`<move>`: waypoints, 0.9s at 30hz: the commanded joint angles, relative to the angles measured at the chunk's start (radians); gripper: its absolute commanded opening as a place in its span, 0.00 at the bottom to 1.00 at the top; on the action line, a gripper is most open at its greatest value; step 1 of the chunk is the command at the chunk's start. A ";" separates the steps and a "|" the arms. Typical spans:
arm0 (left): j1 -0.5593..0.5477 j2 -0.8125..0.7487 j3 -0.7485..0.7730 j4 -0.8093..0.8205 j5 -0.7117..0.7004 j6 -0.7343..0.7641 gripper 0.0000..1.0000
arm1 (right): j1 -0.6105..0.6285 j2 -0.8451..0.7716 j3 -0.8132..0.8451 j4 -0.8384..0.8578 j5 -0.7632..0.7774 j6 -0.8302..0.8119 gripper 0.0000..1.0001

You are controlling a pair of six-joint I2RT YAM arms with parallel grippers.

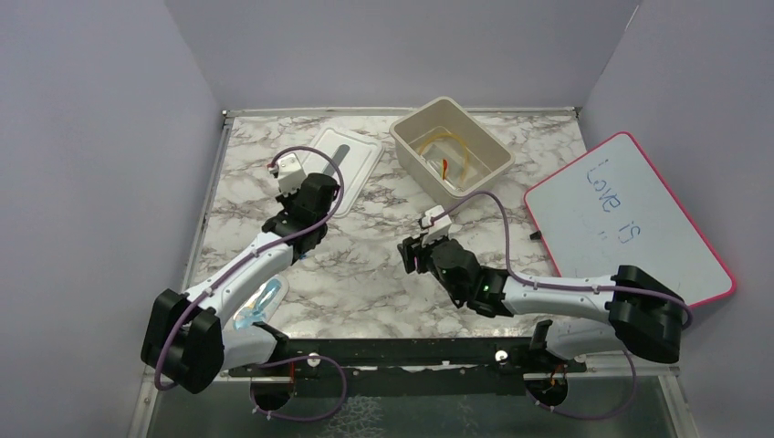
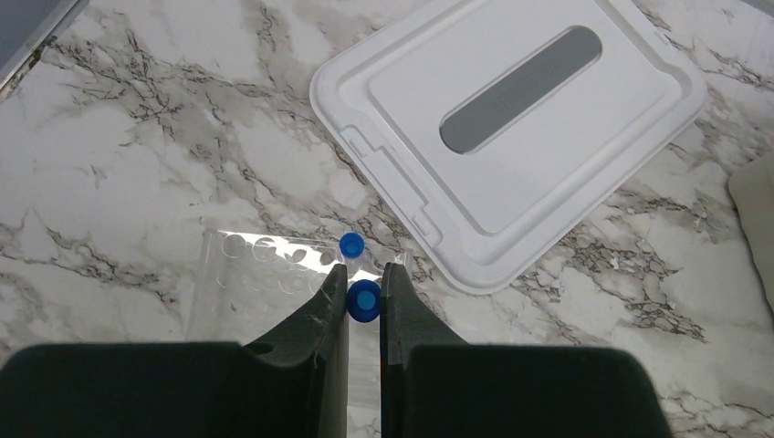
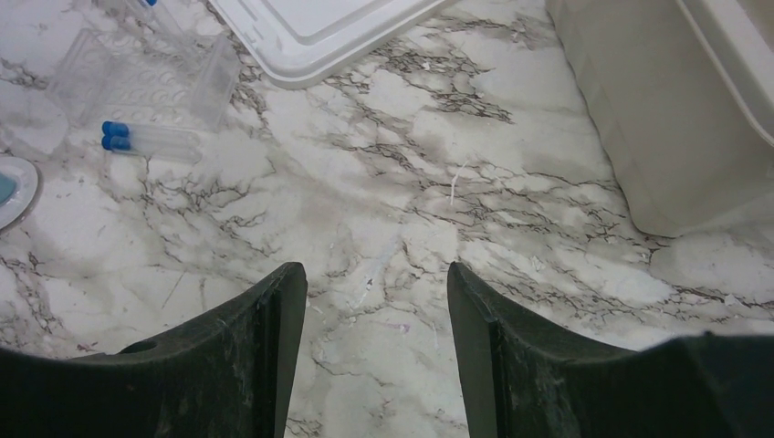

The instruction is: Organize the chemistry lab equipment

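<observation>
My left gripper (image 2: 365, 276) is shut on a blue-capped tube (image 2: 364, 301), held upright over a clear plastic rack (image 2: 260, 274). Another blue-capped tube (image 2: 350, 245) stands in that rack by the fingertips. Two more blue-capped tubes (image 3: 146, 140) lie on the marble next to the rack (image 3: 137, 78) in the right wrist view. My right gripper (image 3: 376, 278) is open over bare marble mid-table, with nothing between its fingers. In the beige bin (image 1: 484, 130) at the back lie an amber tubing coil (image 1: 454, 146) and a red-tipped dropper (image 1: 444, 167).
A white lid (image 2: 511, 128) with a grey handle strip lies flat just beyond the rack. A pink-edged whiteboard (image 1: 625, 219) rests at the right edge. A round clear dish (image 1: 260, 301) with something blue in it sits by the left arm. Grey walls enclose the table.
</observation>
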 commanded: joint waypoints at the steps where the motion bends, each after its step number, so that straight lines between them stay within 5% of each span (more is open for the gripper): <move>1: -0.004 0.028 -0.042 0.114 -0.049 0.018 0.03 | -0.016 -0.013 -0.012 -0.006 0.009 0.020 0.62; 27: -0.004 0.090 -0.217 0.374 -0.037 0.129 0.05 | -0.060 0.028 0.015 -0.043 -0.024 0.027 0.61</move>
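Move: The clear tube rack waits below the left hand, which holds a blue-capped tube upright; the rack's middle is some 10 cm down, 2 cm back and 1 cm left. A second capped tube already stands in it, about 3 cm ahead, 1 cm left and 8 cm below the hand. The white lid lies 13 cm ahead and 5 cm right, two loose tubes 7 cm back and 1 cm right, both on the table. From the right hand the rack is 6 cm ahead, 23 cm left, 10 cm below. The blue-capped tube goes almost straight down towards a free hole in the clear rack, close on the near side of the tube standing there: the left hand sinks about 5 cm, fingers keeping their grip by the cap and the wrist rolling barely 5 degrees. The empty right hand, still open, eases a couple of centimetres forward, right and down, clear of everything. ##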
